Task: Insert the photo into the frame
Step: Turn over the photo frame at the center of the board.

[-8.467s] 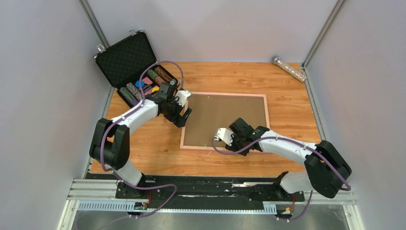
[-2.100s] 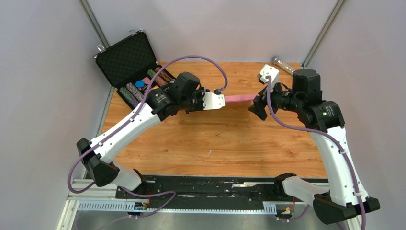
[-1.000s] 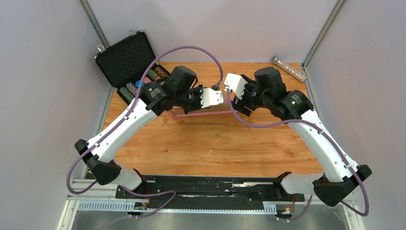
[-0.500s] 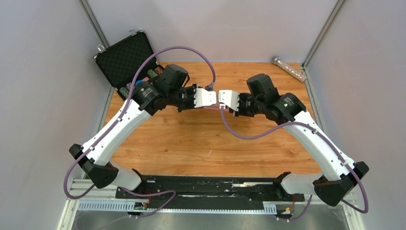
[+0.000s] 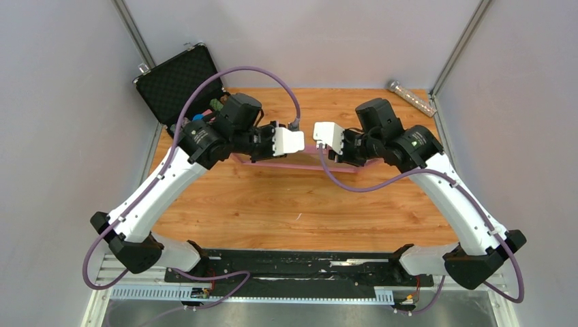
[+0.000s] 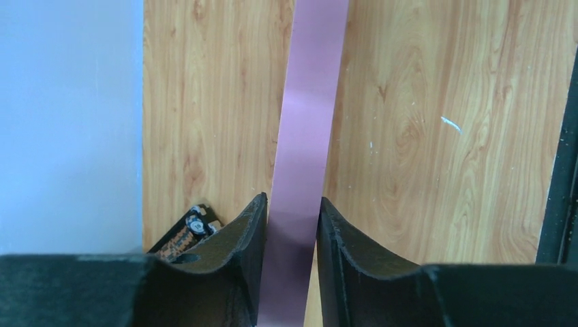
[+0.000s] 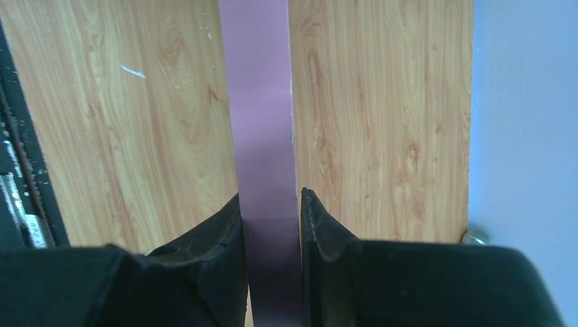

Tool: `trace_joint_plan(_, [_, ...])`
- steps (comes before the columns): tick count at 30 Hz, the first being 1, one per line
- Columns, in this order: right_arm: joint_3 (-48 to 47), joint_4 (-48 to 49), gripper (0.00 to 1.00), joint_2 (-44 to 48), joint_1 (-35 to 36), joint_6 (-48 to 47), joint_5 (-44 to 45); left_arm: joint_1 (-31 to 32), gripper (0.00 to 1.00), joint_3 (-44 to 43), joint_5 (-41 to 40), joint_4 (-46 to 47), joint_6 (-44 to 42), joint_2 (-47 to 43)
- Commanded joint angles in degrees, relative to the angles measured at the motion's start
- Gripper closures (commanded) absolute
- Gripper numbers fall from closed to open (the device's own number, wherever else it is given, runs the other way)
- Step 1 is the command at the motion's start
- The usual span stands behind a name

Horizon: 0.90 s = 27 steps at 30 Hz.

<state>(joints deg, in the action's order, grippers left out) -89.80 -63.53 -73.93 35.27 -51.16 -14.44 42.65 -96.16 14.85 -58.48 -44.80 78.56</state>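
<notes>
The frame point(image 5: 307, 165) hangs nearly edge-on above the table, and its pink rails and a strip of its brown board show between the two arms in the top view. My left gripper point(image 5: 264, 154) is shut on that rail from the left. My right gripper point(image 5: 339, 158) is shut on it from the right. In the left wrist view the pink rail point(image 6: 310, 102) runs straight up from between the black fingers of the left gripper point(image 6: 292, 211). The right wrist view shows the same pink rail point(image 7: 257, 88) pinched by the right gripper point(image 7: 270, 204). The photo is out of view.
An open black foam-lined case point(image 5: 178, 82) holding coloured chips stands at the back left, close behind my left arm. A glittery tube point(image 5: 411, 97) lies at the back right corner. Grey walls close in the wooden table point(image 5: 293, 204) on three sides.
My right gripper has come in from the right and shut on the frame's rail. Both arms now hold the frame, which has shifted a little to the left.
</notes>
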Motion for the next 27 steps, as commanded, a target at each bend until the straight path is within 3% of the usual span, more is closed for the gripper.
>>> trace_joint_plan(1, [-7.03, 2.35, 1.00, 0.91, -0.73, 7.22, -5.94, -0.64, 0.57, -1.68, -0.84, 6.27, 5.20, -2.54])
trace_joint_plan(6, [-10.02, -2.29, 1.00, -0.79, -0.65, 7.05, -8.10, -0.64, 0.41, -1.26, -0.32, 6.74, 5.90, -1.95])
trace_joint_plan(9, [-9.83, -2.80, 1.00, -0.95, -0.48, 6.78, -8.33, -0.64, 0.22, -1.08, 0.00, 7.50, 6.38, -1.34])
trace_joint_plan(13, [-9.16, -2.83, 1.00, -1.11, -0.46, 6.39, -8.66, -0.64, 0.07, -0.96, 0.55, 9.02, 6.26, -0.34])
trace_joint_plan(17, [-8.68, -2.76, 1.00, -0.96, -0.46, 5.99, -8.96, -0.60, 0.01, -1.32, 3.09, 9.51, 4.09, 1.19])
trace_joint_plan(27, [-6.75, -1.77, 1.00, -0.11, -0.68, 6.51, -9.74, -0.47, 0.02, -3.76, 11.01, 10.04, 1.49, 6.98])
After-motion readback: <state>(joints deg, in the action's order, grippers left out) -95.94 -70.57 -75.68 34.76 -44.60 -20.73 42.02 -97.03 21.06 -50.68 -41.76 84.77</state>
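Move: Both hands already pinch the upper long rail of the photo frame, which hangs almost on edge. The frame's middle is about 7 cm right, 2 cm ahead and 12 cm below the left hand, and about 8 cm left, 2 cm ahead and 12 cm below the right hand. The open chip case stands some 15 cm ahead of the left hand, 24 cm to its left and 28 cm below. The left fingers let go of the upper rail, opening wide as the hand rises about 2 cm and eases forward. The left hand then goes some 3 cm right and 3 cm down, along the rail towards the right gripper. The right hand keeps its pinch, drawing the rail back about 2.5 cm and slightly up while tilting some 10 degrees, then holds. ##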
